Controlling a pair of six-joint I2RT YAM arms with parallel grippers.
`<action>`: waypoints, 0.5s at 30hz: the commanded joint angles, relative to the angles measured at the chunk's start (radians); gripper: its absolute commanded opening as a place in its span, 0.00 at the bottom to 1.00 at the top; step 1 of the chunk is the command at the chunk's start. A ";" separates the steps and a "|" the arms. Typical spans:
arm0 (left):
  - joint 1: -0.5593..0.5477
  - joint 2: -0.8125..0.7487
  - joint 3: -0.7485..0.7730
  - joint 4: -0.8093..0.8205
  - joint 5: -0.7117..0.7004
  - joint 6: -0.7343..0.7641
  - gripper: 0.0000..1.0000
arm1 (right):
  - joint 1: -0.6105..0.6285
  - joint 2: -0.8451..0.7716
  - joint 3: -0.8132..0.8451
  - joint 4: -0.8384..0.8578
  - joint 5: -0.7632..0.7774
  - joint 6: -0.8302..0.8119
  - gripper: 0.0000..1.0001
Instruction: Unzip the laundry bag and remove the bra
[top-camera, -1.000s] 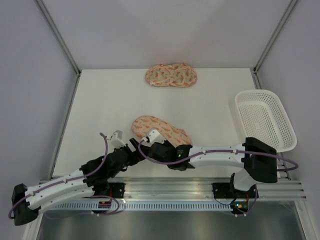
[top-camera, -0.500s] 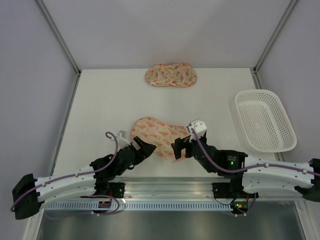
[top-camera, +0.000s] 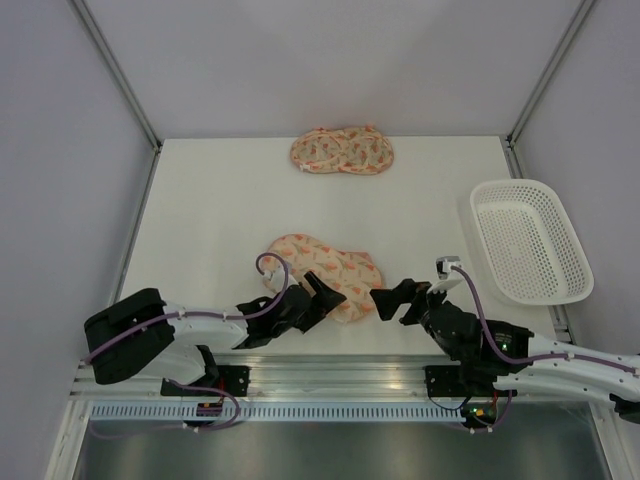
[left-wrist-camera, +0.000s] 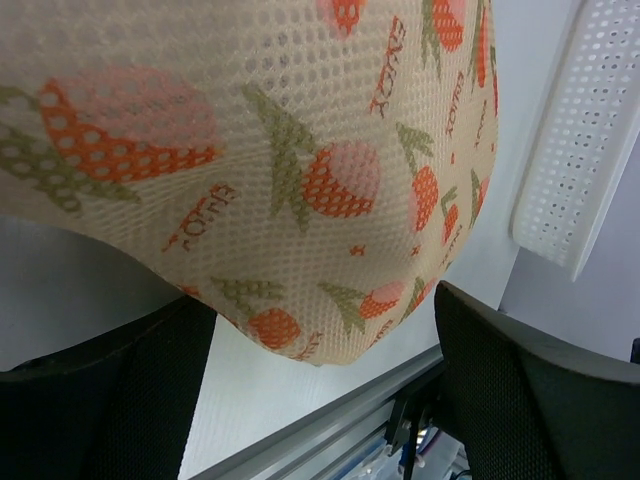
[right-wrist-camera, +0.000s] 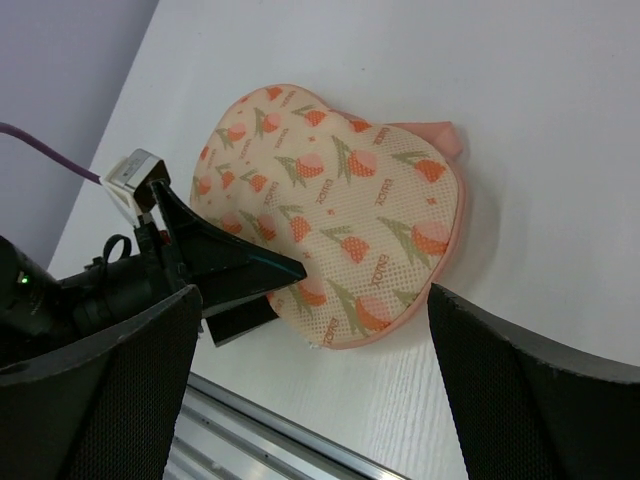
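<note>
The laundry bag lies flat on the white table near the front edge, peach mesh with a red-and-green print and pink trim. It looks closed. My left gripper is open at the bag's near edge. In the left wrist view the bag fills the top, its rim hanging between the two wide-apart fingers. My right gripper is open just right of the bag, apart from it. The right wrist view shows the bag and the left gripper's black fingers at its edge. The bra is hidden.
A second, similar printed pouch lies at the back of the table. A white lattice basket stands at the right edge, also in the left wrist view as the basket. The aluminium rail runs along the front.
My right gripper has let go, opened and drawn back rightward off the bag. My left arm has swung right, bringing its open gripper to the bag's near edge.
</note>
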 joint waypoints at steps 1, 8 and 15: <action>-0.005 0.042 0.042 0.074 -0.030 -0.066 0.91 | -0.002 -0.100 -0.037 0.033 -0.045 0.036 0.98; -0.005 0.151 -0.004 0.186 -0.108 -0.053 0.80 | 0.000 -0.059 -0.019 0.038 -0.165 -0.023 0.98; -0.005 0.217 0.016 0.222 -0.117 -0.025 0.13 | 0.000 0.090 -0.005 0.047 -0.257 -0.066 0.98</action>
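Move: The near edge of the laundry bag lies about 2 cm ahead of the left hand, 1 cm to its right and 2 cm lower, with the bag's middle some 7 cm ahead and 2 cm left. A second strawberry bag lies about 42 cm ahead and 2 cm right. From the right hand that near edge is roughly 9 cm left, 1 cm ahead and 15 cm below. Left hand eases about 2 cm forward and down, pinching the bag's near edge; open right hand sinks leftward and back. ##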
